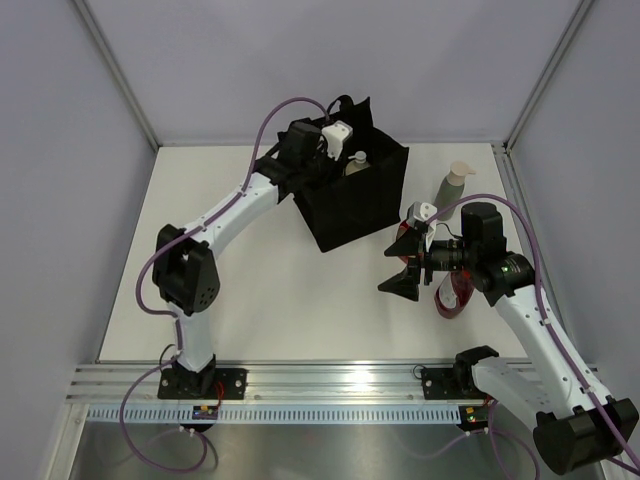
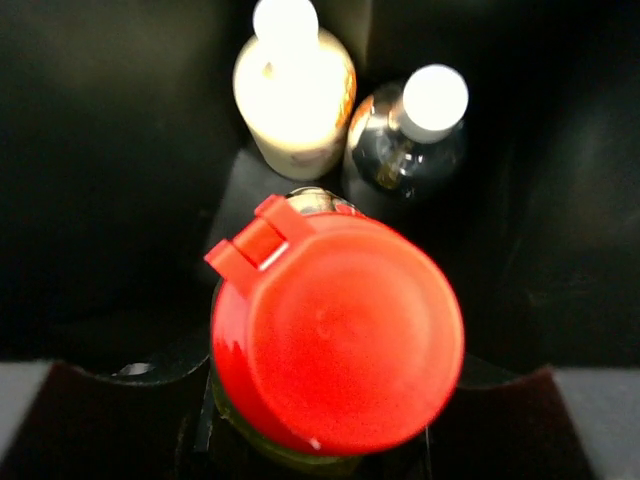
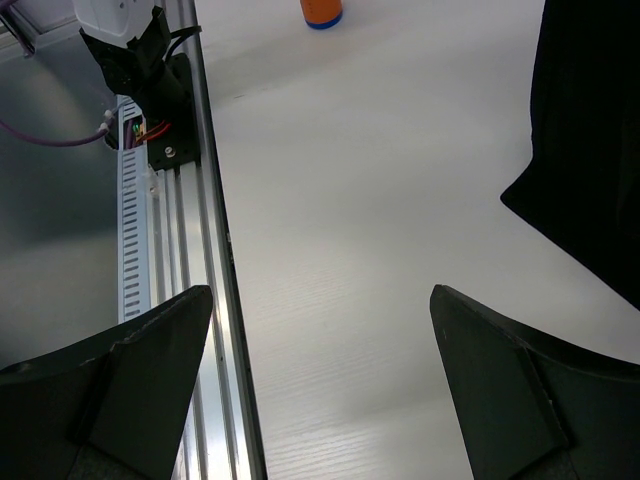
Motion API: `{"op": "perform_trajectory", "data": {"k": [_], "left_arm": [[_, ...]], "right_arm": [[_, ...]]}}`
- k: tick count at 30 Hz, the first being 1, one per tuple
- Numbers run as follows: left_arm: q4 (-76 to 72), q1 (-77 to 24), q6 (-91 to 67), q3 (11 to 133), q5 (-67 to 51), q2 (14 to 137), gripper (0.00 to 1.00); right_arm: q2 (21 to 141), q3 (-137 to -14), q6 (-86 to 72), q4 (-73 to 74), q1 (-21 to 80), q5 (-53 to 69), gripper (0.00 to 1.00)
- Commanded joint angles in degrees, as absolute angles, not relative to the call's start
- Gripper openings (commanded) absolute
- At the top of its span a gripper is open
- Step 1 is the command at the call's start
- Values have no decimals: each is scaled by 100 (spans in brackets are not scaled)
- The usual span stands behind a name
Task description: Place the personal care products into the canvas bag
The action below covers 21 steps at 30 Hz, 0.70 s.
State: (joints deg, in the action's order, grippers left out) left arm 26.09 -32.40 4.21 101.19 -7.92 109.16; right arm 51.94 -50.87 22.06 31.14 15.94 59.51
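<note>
The black canvas bag (image 1: pixel 360 205) stands at the back middle of the table. My left gripper (image 1: pixel 322 150) reaches down into it, shut on the yellow bottle with the red cap (image 2: pixel 340 330). The left wrist view shows a cream bottle (image 2: pixel 295 100) and a clear bottle (image 2: pixel 405 140) standing on the bag floor beyond it. My right gripper (image 1: pixel 405 268) is open and empty over bare table, right of the bag. A dark red bottle (image 1: pixel 452 297) lies under the right wrist, and another red one (image 1: pixel 404 240) shows behind the fingers. The grey-green pump bottle (image 1: pixel 454 184) stands at the back right.
In the right wrist view the bag's lower corner (image 3: pixel 590 150) is at the right, and the aluminium rail (image 3: pixel 215 300) and left arm base (image 3: pixel 150 70) are at the left. An orange object (image 3: pixel 322 12) sits at the top edge. Grey walls enclose the table.
</note>
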Motion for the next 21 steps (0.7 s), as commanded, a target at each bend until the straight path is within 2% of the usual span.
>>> {"op": "perform_trajectory", "data": {"k": [1,3,5,6,9,11,13,15,21], "left_arm": [[2250,-3208,510,10512,-914,10968,39],[2259,-3191,449,10468,-827,11082,47],[2137,-3182,334,10380,-782,11118,49],[2084,-3173,290,10258,-756,11109,54],[1916,-3147,132,10108,-765,11100,60],[1820,-3120,62,10081,-730,11066,69],[1776,-3103,26,10090,-633,11004,86],[1688,-3085,-156,10090,-650,10934,97],[1652,-3050,-325,10397,-765,10460,99]], "right_arm": [[5194,-5133,2294,3050,1538,6012,99],[5194,-5133,2294,3059,1547,5994,99],[5194,-5133,2285,3050,1538,5977,100],[5203,-5133,2285,3050,1529,5977,100],[5194,-5133,2276,3059,1538,5959,100],[5194,-5133,2276,3059,1529,5950,99],[5194,-5124,2259,3067,1521,5950,99],[5203,-5115,2215,3050,1503,5941,100],[5194,-5150,2250,3076,1468,5845,99]]}}
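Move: The left gripper, inside the canvas bag, still holds the red-capped yellow bottle; the bag floor it is bound for lies about 18 cm below the hand, some 3 cm ahead and 2 cm right. The cream pump bottle stands some 7 cm ahead and 8 cm right, the dark bottle about 3 cm ahead and 11 cm right, both a little below the hand. From the idle right hand, that floor spot is roughly 26 cm ahead, 12 cm left and 21 cm down. Lower the left gripper about 4 cm deeper into the bag towards its floor and begin spreading the fingers on the way, then open them fully to let go of the red-capped bottle. As they open, bring the empty hand back up some 3 cm and about 2.5 cm forward. ##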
